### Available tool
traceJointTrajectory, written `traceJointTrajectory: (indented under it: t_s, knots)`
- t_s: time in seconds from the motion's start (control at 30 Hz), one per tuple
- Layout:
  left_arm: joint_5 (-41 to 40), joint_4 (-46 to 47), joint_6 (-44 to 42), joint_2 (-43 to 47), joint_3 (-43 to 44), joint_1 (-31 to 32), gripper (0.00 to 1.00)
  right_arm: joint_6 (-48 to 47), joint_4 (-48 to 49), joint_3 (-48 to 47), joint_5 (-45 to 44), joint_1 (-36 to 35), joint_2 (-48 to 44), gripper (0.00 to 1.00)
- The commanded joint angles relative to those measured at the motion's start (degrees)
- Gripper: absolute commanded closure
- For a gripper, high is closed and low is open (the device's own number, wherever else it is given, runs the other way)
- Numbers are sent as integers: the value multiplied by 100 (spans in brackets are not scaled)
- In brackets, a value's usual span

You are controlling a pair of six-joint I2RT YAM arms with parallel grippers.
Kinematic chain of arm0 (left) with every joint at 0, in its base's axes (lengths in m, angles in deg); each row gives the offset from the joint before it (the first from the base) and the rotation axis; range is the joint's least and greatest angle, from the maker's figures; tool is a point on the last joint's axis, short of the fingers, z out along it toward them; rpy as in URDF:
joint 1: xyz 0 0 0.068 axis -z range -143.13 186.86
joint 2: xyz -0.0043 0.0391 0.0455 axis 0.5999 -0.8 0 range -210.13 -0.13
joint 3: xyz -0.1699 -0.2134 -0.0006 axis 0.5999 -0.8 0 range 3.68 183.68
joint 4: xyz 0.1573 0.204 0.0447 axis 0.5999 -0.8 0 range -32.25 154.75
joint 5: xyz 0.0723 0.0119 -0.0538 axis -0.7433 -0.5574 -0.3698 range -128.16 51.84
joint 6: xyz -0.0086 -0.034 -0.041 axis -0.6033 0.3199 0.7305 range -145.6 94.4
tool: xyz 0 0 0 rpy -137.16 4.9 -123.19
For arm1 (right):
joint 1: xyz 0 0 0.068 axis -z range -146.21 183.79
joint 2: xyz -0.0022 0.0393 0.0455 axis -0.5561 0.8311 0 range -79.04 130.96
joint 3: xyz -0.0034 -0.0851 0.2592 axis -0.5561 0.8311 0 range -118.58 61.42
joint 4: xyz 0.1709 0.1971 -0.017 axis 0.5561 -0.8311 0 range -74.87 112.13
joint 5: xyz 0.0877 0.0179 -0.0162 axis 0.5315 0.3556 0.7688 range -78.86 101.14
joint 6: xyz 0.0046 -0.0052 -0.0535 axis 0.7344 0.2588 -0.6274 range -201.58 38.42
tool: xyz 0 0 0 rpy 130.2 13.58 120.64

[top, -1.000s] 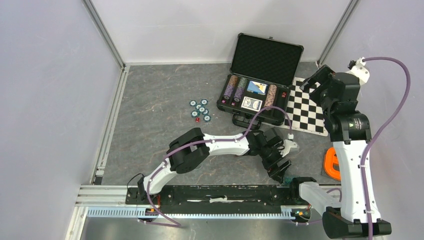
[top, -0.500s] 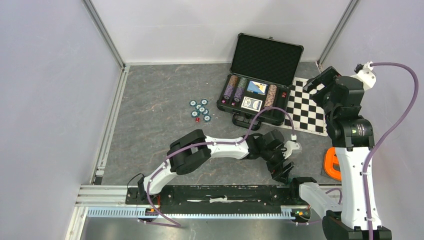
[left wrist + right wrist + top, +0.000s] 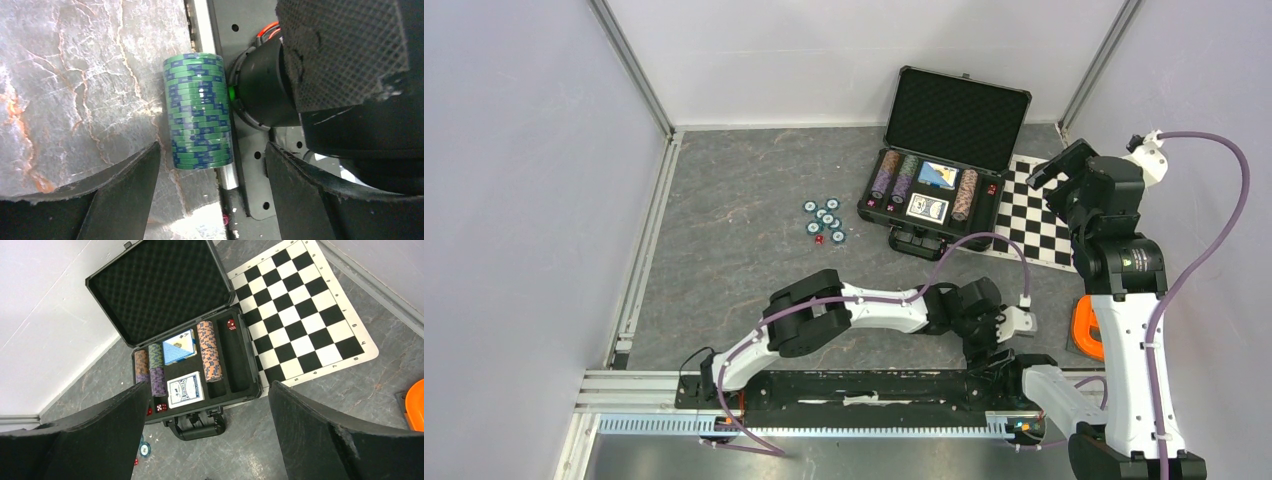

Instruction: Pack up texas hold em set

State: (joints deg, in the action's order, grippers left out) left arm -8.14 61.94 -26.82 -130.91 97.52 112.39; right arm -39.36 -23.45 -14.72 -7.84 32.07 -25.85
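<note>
The black case (image 3: 894,218) lies open at the back of the table, foam lid up. It holds purple chips (image 3: 158,381), brown-white chips (image 3: 210,357), two blue card decks (image 3: 185,389) and red dice (image 3: 161,408). Loose teal chips (image 3: 824,219) and a red die (image 3: 818,239) lie left of it. A stack of green-and-blue chips (image 3: 199,107) lies on its side at the table's near edge, against the right arm's base. My left gripper (image 3: 212,147) is open, and its tips flank the stack's near end. My right gripper (image 3: 209,385) hangs open high near the case's right side.
A black-and-white checkered mat (image 3: 1039,215) lies right of the case, partly under it. An orange ring toy (image 3: 1084,328) sits at the right edge. The black mounting rail (image 3: 864,385) and the right arm's base (image 3: 265,90) crowd the chip stack. Walls close in the back and both sides.
My left gripper has swung right and toward the near edge, down by the right arm's base, and its jaws have narrowed a little. The right wrist has shifted slightly.
</note>
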Motion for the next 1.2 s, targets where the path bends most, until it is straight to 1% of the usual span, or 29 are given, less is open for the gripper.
traceJointTrajectory:
  t_s: [0.0, 0.13, 0.23, 0.37, 0.4, 0.43, 0.53, 0.7, 0.87, 1.0, 1.07, 1.13, 1.17]
  knots:
    - [-669, 512, -619, -192, -24, 6, 17, 8, 67, -7, 140, 4, -58, 6]
    - [-1037, 1431, -651, -211, -406, 5, 16, -57, 67, 3, 243, 3, -29, 6]
    - [-1218, 1773, -534, -289, -454, 6, 20, -71, 46, 4, 321, -1, 10, 7]
    - [-1016, 2046, -440, -233, -652, 5, 33, -67, 31, -7, 336, 1, 31, 6]
    - [-978, 2138, -453, -158, -769, 1, 37, -72, 31, -7, 342, 2, 29, 6]
    - [-946, 2190, -502, -93, -900, 5, 43, -67, 32, 1, 335, 4, 24, 7]
    - [-824, 2208, -649, 105, -1187, -3, 55, -47, 23, 52, 317, 0, 9, 7]
    - [-703, 2072, -804, 457, -1516, -35, 70, 19, -11, 181, 235, 5, -67, 7]
    - [-817, 1937, -687, 933, -2010, -290, 75, 32, -162, 378, 177, 4, -104, 8]
    - [-812, 1856, -302, 1623, -2601, -690, 75, 264, -692, 538, 231, 2, 145, 8]
    - [-839, 1782, -202, 2111, -2912, -852, 75, 375, -750, 701, 401, 4, 276, 9]
    - [-734, 1715, 50, 2500, -3114, -1077, 75, 356, -627, 885, 832, 0, 439, 7]
    - [-606, 1680, 362, 2655, -3172, -1213, 75, 236, -497, 980, 1072, 2, 540, 5]
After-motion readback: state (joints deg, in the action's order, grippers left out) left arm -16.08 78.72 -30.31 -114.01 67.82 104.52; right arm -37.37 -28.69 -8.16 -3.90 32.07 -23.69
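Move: The green chip stack I'm going for lies about 3 cm ahead of my left hand, some 4 cm to its right and 2 cm below. My other arm's base is close beyond, roughly 7 cm right of my left hand and 3 cm back. The red dice triangle sits about 13 cm ahead and 18 cm left; the case handle is some 25 cm ahead and 15 cm left. From my right hand the stack is about 19 cm back, 6 cm left and 33 cm below. My left hand eases forward and slightly right along the table, dipping a centimetre, and shuts its open fingers on the nearer end of the green chip stack. Keeping that pinch, I swing the hand about 11 cm left and some 4 cm forward, away from my right arm's base. Late on, my empty, open right hand sinks about 8 cm and tips down. ##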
